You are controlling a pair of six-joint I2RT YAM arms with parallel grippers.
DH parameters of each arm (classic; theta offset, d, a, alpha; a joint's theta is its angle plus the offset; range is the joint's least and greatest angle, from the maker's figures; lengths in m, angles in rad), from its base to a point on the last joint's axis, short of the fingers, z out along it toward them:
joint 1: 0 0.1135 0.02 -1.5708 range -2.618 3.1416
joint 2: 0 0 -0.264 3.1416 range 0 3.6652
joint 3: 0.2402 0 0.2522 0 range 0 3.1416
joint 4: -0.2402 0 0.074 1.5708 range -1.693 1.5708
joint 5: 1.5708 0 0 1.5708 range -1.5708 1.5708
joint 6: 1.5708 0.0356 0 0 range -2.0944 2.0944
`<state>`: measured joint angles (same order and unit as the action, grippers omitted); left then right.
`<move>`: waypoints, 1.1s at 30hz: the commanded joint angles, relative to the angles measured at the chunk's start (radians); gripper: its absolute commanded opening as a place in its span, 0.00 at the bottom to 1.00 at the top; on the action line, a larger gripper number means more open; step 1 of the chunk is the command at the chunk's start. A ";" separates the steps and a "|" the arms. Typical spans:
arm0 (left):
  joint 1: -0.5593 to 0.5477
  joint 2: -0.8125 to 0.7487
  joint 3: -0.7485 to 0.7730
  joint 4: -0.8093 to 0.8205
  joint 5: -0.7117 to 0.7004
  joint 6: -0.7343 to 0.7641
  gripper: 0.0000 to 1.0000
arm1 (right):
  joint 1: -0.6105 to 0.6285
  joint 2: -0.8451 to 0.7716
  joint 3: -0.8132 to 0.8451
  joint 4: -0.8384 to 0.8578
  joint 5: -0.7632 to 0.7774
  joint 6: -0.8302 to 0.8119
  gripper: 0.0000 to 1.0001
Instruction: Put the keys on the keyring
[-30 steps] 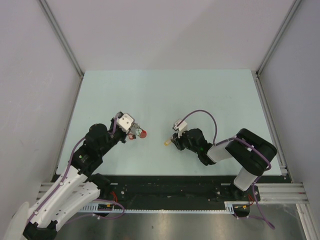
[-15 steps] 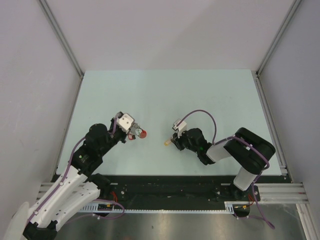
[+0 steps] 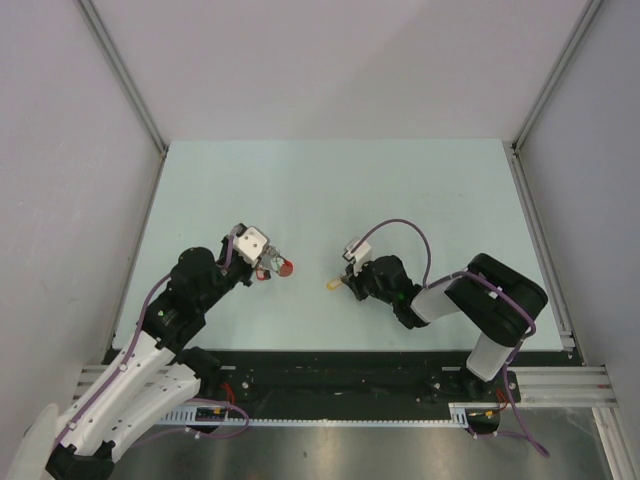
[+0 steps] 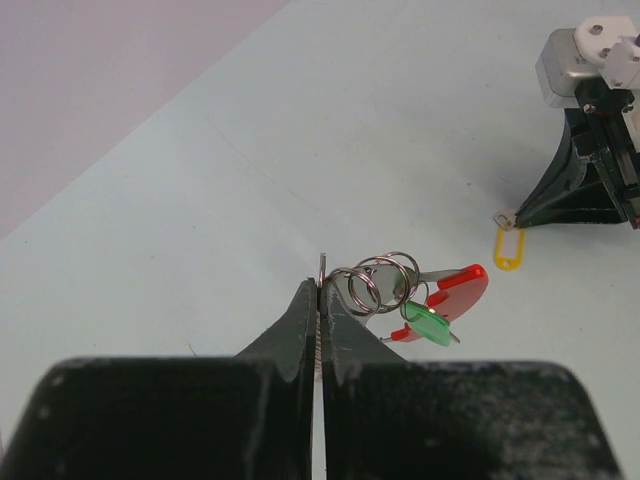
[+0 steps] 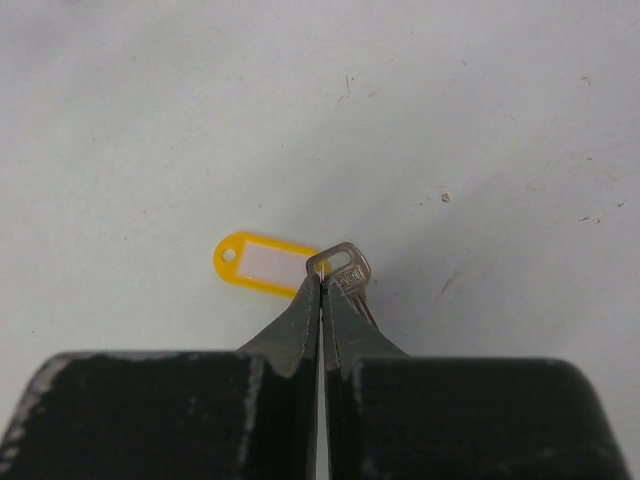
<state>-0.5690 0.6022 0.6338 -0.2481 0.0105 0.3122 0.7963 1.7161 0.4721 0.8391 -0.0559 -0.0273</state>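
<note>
My left gripper (image 4: 321,290) is shut on the edge of the keyring (image 4: 378,282), a cluster of metal split rings. A red tag (image 4: 458,290) and a green tag (image 4: 428,325) hang from the rings just past the fingertips. In the top view the left gripper (image 3: 268,262) is left of centre, with the red tag (image 3: 286,267) beside it. My right gripper (image 5: 321,275) is shut on the head of a small metal key (image 5: 343,268). The key's yellow tag (image 5: 262,264) lies flat on the table. The right gripper (image 3: 345,282) and yellow tag (image 3: 332,286) sit a short gap right of the keyring.
The pale green table (image 3: 400,190) is enclosed by grey walls and aluminium posts at the back corners (image 3: 163,150). A metal rail (image 3: 400,380) runs along the near edge. From the left wrist, the right gripper (image 4: 510,215) stands over the yellow tag (image 4: 509,249).
The right arm's elbow has drifted very slightly left. Both grippers, the keyring and the yellow tag stay where they were.
</note>
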 commanded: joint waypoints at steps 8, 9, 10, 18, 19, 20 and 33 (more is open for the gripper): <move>0.008 -0.009 0.007 0.066 0.040 -0.015 0.00 | -0.011 -0.272 0.048 -0.167 -0.067 -0.082 0.00; 0.008 -0.010 0.007 0.069 0.055 -0.015 0.00 | -0.012 -0.292 0.057 -0.202 -0.074 -0.097 0.00; 0.008 -0.010 0.007 0.072 0.063 -0.015 0.00 | -0.014 -0.315 0.072 -0.218 -0.085 -0.103 0.00; 0.024 0.011 0.041 0.137 0.132 -0.036 0.00 | -0.058 -0.457 0.164 -0.251 -0.148 -0.138 0.00; 0.026 0.019 0.055 0.145 0.152 -0.041 0.00 | -0.063 -0.463 0.178 -0.255 -0.156 -0.138 0.00; 0.029 0.028 0.064 0.151 0.161 -0.044 0.00 | -0.069 -0.466 0.200 -0.252 -0.169 -0.135 0.00; 0.070 0.241 0.239 0.191 0.350 -0.033 0.00 | -0.184 -0.524 0.307 -0.294 -0.335 -0.066 0.00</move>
<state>-0.5274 0.8124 0.8097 -0.1440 0.2440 0.2871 0.6388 1.2480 0.7273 0.5514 -0.3241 -0.1242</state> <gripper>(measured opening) 0.006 0.010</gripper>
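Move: The key is already between the right fingertips, low over the table and perhaps 1 cm below the hand point. Its yellow tag lies about 3 cm to that hand's left and 1 cm back. The keyring, hanging from the left gripper, is some 16 cm left of the right hand, 3 cm back and 17 cm higher. From the left gripper, the key lies roughly 18 cm right, 4 cm ahead and 22 cm below. Keep the right fingers shut on the key's small ring and lift it steeply, over 20 cm nearly straight up with only slight forward drift, towards the keyring's height, tipping the fingers up until they point about level. Once that lift is under way, bring the left gripper, still pinching the keyring, to the right and up by about 5 cm each, towards the key, turning slightly clockwise. ##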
